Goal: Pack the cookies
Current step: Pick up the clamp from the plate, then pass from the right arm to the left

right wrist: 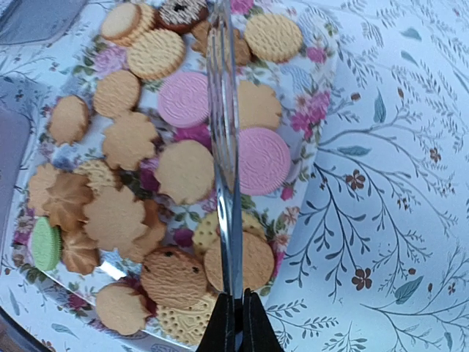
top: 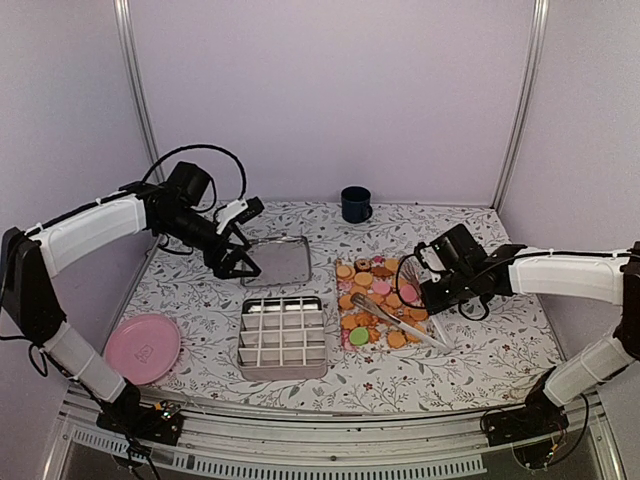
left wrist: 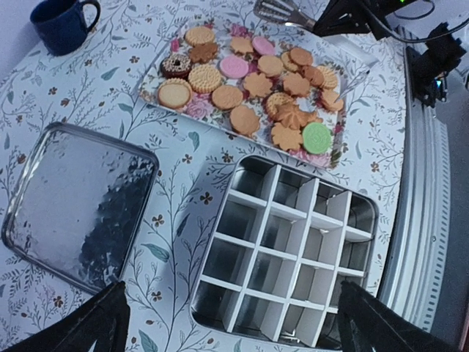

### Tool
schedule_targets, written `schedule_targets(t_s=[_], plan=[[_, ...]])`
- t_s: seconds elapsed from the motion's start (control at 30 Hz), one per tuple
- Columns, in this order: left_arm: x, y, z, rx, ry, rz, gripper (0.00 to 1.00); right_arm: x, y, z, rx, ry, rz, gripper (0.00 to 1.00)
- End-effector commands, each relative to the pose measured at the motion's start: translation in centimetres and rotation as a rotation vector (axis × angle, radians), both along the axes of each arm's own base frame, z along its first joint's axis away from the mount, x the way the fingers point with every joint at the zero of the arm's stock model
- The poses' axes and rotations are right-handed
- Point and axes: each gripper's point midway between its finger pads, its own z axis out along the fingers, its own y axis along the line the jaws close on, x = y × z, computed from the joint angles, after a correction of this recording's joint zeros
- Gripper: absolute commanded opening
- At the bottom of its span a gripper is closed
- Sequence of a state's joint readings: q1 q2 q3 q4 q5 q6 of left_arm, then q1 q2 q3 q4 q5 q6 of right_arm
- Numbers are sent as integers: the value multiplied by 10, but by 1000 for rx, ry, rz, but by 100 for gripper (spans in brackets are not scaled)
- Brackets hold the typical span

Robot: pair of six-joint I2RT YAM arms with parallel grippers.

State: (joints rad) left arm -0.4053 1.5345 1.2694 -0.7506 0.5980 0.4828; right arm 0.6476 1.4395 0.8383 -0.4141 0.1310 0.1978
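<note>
The cookies (top: 366, 279) (left wrist: 256, 84) (right wrist: 132, 139) lie crowded on a floral tray (left wrist: 198, 108) (right wrist: 311, 81): mostly tan, two pink, one green, one dark. My right gripper (top: 432, 305) (left wrist: 344, 15) (right wrist: 234, 315) is shut on the handle end of a metal serving utensil (top: 395, 320) (left wrist: 275, 9) (right wrist: 223, 147), which stretches over the cookies, seen edge-on from the wrist. The divided tin (top: 283, 335) (left wrist: 286, 242) stands empty left of the tray. My left gripper (top: 235, 262) (left wrist: 234, 330) hovers open near the tin and its lid, holding nothing.
The tin's flat lid (top: 278, 260) (left wrist: 77, 205) lies behind the tin. A dark blue mug (top: 355, 204) (left wrist: 62, 26) stands at the back. A pink plate (top: 142, 347) sits at the front left. Walls close in on three sides.
</note>
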Motion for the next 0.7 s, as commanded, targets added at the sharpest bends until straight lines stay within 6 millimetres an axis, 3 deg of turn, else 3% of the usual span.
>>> schedule_targets(t_s=[0.0,0.13,0.3,0.43,0.57,0.67], plan=[[-18,-25,21,-44,-11,-117,99,13,28,51,35,-140,93,0],[-38,-41,33,-64,-5,-196,99,17,58,72,53,-179,203,0],[-75,-51,40,-20,-2,-320,99,26,99,81,8,-179,353,0],[-84,-50,45,10,-49,-349,94,34,131,86,-44,-200,434,0],[-96,-49,40,26,-67,-401,83,35,158,85,-52,-203,492,0],[-101,-50,29,46,-79,-436,67,33,177,88,-41,-217,525,0]])
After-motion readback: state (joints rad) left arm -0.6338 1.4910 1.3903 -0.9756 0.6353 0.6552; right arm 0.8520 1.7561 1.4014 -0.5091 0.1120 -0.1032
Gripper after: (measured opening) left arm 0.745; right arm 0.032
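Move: The right hand already holds one arm of the clamp, just above the cookie plate's right side. It carries the clamp to the open left hand, about 37 cm left, 1 cm farther out and 11 cm higher. The cookie plate's middle is 9 cm left and 3 ahead, the divided box 32 left and 8 back. From the left hand, the clamp lies some 33 cm right, 5 back and 12 below; the box is 6 right and 9 back, the metal tray 14 ahead and 4 right. Still pinching one arm of the clamp, the right hand swings it left about 15 cm across the cookie plate towards the left hand, rising some 8 cm early on and turning roughly 25 degrees counter-clockwise. The left hand comes to meet the clamp's free arm, moving back about 9 cm and right 5 over the divided box while rising slightly; it turns some 20 degrees clockwise and its fingers close by about a quarter. ##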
